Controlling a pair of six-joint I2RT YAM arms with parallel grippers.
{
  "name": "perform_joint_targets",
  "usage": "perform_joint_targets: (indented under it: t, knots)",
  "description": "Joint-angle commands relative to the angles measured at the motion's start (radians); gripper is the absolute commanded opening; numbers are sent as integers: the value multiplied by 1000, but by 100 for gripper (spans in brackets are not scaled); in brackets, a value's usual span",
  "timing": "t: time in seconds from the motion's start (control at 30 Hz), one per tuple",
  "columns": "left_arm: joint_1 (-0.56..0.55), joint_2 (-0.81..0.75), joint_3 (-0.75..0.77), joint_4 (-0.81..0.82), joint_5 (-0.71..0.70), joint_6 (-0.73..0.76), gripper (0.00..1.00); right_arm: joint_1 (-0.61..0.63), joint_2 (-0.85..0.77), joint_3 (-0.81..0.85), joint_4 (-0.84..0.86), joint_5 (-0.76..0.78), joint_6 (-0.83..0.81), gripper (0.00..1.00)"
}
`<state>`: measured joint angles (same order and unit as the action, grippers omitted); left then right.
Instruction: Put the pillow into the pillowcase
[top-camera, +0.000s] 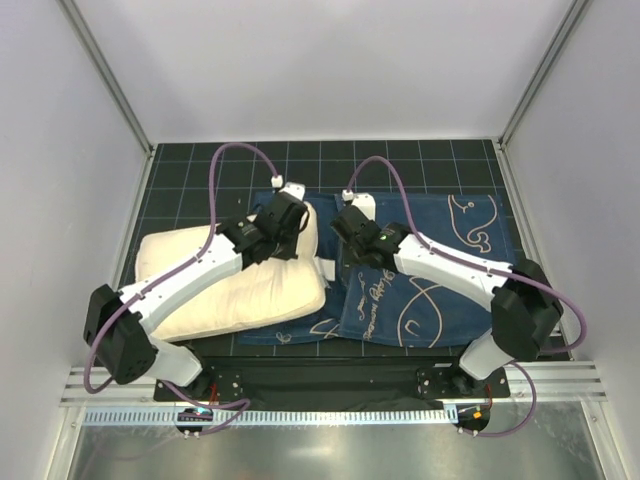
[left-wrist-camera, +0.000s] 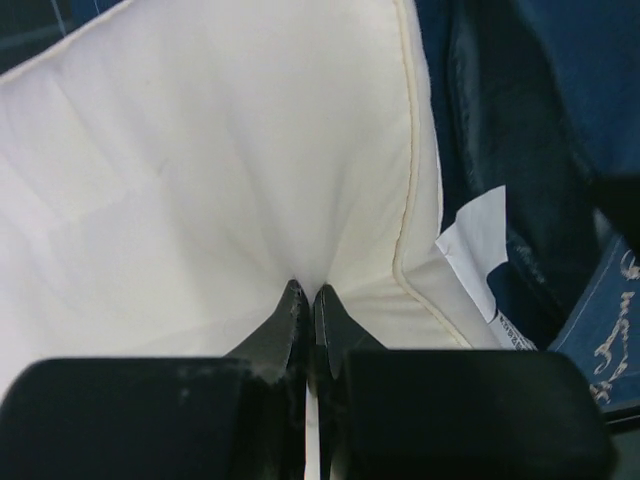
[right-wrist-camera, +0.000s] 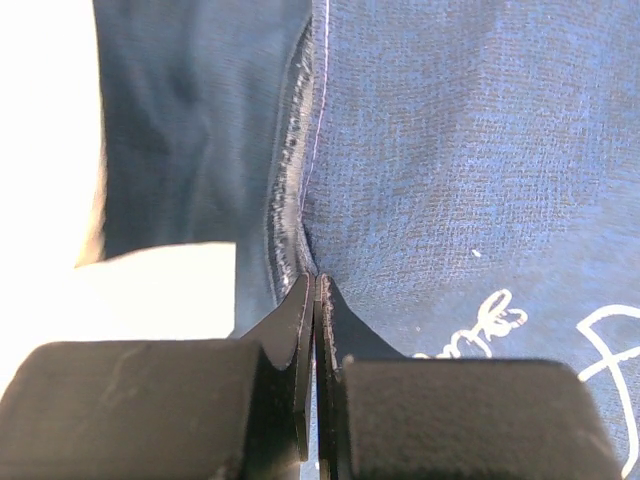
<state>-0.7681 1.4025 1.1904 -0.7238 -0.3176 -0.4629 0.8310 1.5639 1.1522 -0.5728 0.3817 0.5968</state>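
Observation:
The cream-white pillow (top-camera: 240, 285) lies at the left of the table, its right end over the edge of the navy pillowcase (top-camera: 440, 290). My left gripper (top-camera: 283, 222) is shut on a pinch of the pillow's fabric (left-wrist-camera: 200, 180) near its right corner; the white tag (left-wrist-camera: 478, 245) hangs beside it. My right gripper (top-camera: 352, 232) is shut on the hemmed edge of the pillowcase (right-wrist-camera: 450, 150) at its left opening. The pillow shows at the left of the right wrist view (right-wrist-camera: 50, 150).
Dark gridded table (top-camera: 190, 170) with white walls on three sides. A metal rail (top-camera: 320, 385) runs along the near edge by the arm bases. The pillowcase lies flat at the right, printed with white fish lines.

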Motion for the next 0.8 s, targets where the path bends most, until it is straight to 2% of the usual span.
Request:
perform_joint_targets:
  t: [0.0, 0.1, 0.3, 0.53, 0.77]
  knots:
    - [1, 32, 199, 54, -31, 88, 0, 2, -48, 3, 19, -20, -3, 4]
    - [1, 67, 276, 73, -15, 101, 0, 0, -56, -2, 17, -18, 3, 4]
    - [-19, 156, 299, 110, 40, 96, 0, -4, -74, 3, 11, -15, 18, 4]
    - [-60, 216, 187, 242, 75, 29, 0, -36, -119, -2, -2, -18, 46, 4]
    - [-66, 254, 104, 319, 109, -25, 0, -110, -188, -42, 42, -99, 54, 4]
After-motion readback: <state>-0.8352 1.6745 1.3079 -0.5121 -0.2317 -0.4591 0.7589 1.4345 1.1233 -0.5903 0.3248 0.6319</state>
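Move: The pillow's leading edge, already pinched and raised by the left hand just behind it, is about 14 cm to the left of the pillowcase's mouth edge, which lies level fore-and-aft with that hand and some 4 cm lower. The white tag sticks out about 8 cm right of the left hand and 2 cm nearer. From the right hand, already lifting the mouth's upper layer, the pillow's leading edge is roughly 8 cm to the left and the tag 6 cm left, 1 cm back. The pillow's front end is carried right towards the raised mouth of the pillowcase: the left hand, fingers still shut on it, goes up and forward about 7 cm, then arcs over and comes down some 10 cm, about 9 cm farther right than it began. The right hand keeps its pinch on the upper layer, first holding still, then drawing it about 3 cm up and 2 cm right. ##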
